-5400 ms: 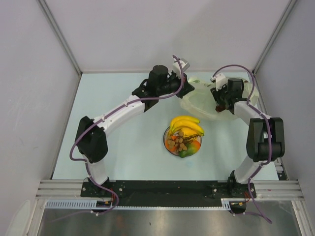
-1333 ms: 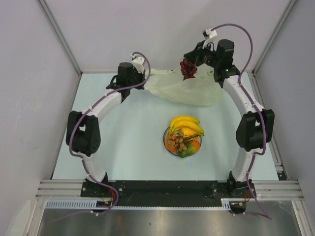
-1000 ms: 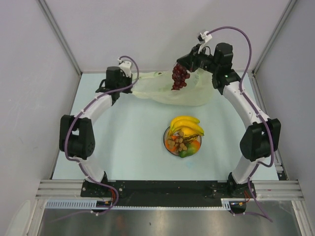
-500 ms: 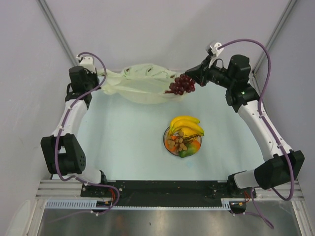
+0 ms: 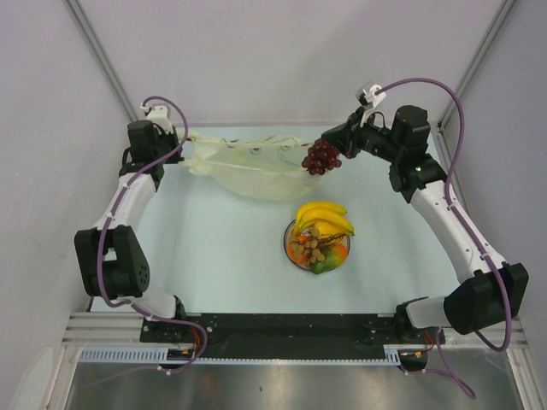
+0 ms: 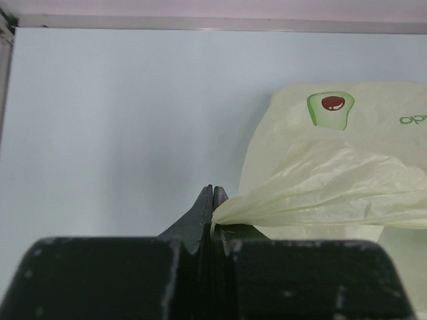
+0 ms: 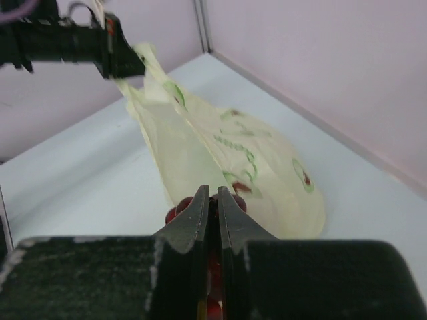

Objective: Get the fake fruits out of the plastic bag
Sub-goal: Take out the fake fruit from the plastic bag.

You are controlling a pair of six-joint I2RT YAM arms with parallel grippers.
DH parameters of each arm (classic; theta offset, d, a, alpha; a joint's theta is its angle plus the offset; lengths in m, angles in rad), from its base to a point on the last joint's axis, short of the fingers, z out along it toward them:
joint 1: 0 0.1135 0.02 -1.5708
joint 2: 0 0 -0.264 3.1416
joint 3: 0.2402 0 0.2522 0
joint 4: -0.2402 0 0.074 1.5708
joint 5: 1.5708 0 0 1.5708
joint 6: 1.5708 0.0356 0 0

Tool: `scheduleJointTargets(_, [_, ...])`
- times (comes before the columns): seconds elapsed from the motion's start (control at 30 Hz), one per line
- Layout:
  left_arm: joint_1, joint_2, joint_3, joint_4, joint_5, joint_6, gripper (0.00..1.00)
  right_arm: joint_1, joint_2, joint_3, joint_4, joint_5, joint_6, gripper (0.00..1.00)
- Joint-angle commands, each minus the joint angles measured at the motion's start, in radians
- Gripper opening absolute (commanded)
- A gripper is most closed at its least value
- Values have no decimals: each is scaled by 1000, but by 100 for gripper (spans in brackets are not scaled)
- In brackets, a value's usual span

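The plastic bag [image 5: 248, 166], pale yellow and crinkled, lies stretched across the far part of the table. My left gripper [image 5: 177, 137] is shut on its left corner, and the film bunches out from the closed fingertips [image 6: 213, 195]. My right gripper [image 5: 335, 147] is shut on the dark purple grape bunch [image 5: 321, 157], which hangs just off the bag's right end. In the right wrist view, grapes [image 7: 175, 212] peek out beside the closed jaws, with the bag [image 7: 220, 153] beyond. The other fake fruits, the banana bunch [image 5: 323, 215] among them, are piled on the plate [image 5: 286, 244].
The plate stands at the table's middle, in front of the bag. Grey walls close in the far, left and right sides. The arm bases sit on the black rail at the near edge.
The left gripper has dragged the bag's corner far to the left, stretching the bag out. The right gripper has carried the grape bunch up and slightly left, free of the bag.
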Motion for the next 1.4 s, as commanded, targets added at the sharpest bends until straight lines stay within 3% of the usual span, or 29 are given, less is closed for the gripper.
scheduleJointTargets(0.0, [-45, 23, 51, 17, 82, -52, 0, 44, 76, 154, 251, -32, 118, 0])
scheduleJointTargets(0.13, [-129, 26, 83, 15, 116, -68, 0, 121, 238, 266, 336, -29, 242, 0])
scheduleJointTargets(0.37, [-176, -29, 109, 23, 170, -128, 0, 219, 409, 426, 353, -26, 261, 0])
scheduleJointTargets(0.8, [-176, -60, 83, 25, 155, -162, 0, 274, 546, 565, 396, 20, 249, 0])
scheduleJointTargets(1.1, [-138, -2, 105, 21, -37, -101, 0, 297, 541, 751, 431, 12, 333, 0])
scheduleJointTargets(1.37, [24, 67, 224, 37, -220, -81, 0, 302, 380, 653, 425, -57, 367, 0])
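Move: Below the right hand, gripped already, hang the red grapes, their middle about 6 cm down against the near side of the bag. From that hand the bag's middle is roughly 13 cm ahead, 18 cm left and 27 cm lower; the fruit plate stands about 8 cm back, in line sideways and 33 cm lower, the bananas 4 cm farther out. The bag's middle lies some 18 cm right of the left hand, 5 cm ahead and 13 cm lower. Swinging about 17 cm left across the bag with the red grapes still pinched, the right hand rises, dips, then lifts to some 15 cm higher, reaching slightly forward and coming back as it turns counter-clockwise and its fingers tip up. The left hand, keeping its grip on the bag's corner, yields about 11 cm right and rises, then swings back left and slightly forward. ##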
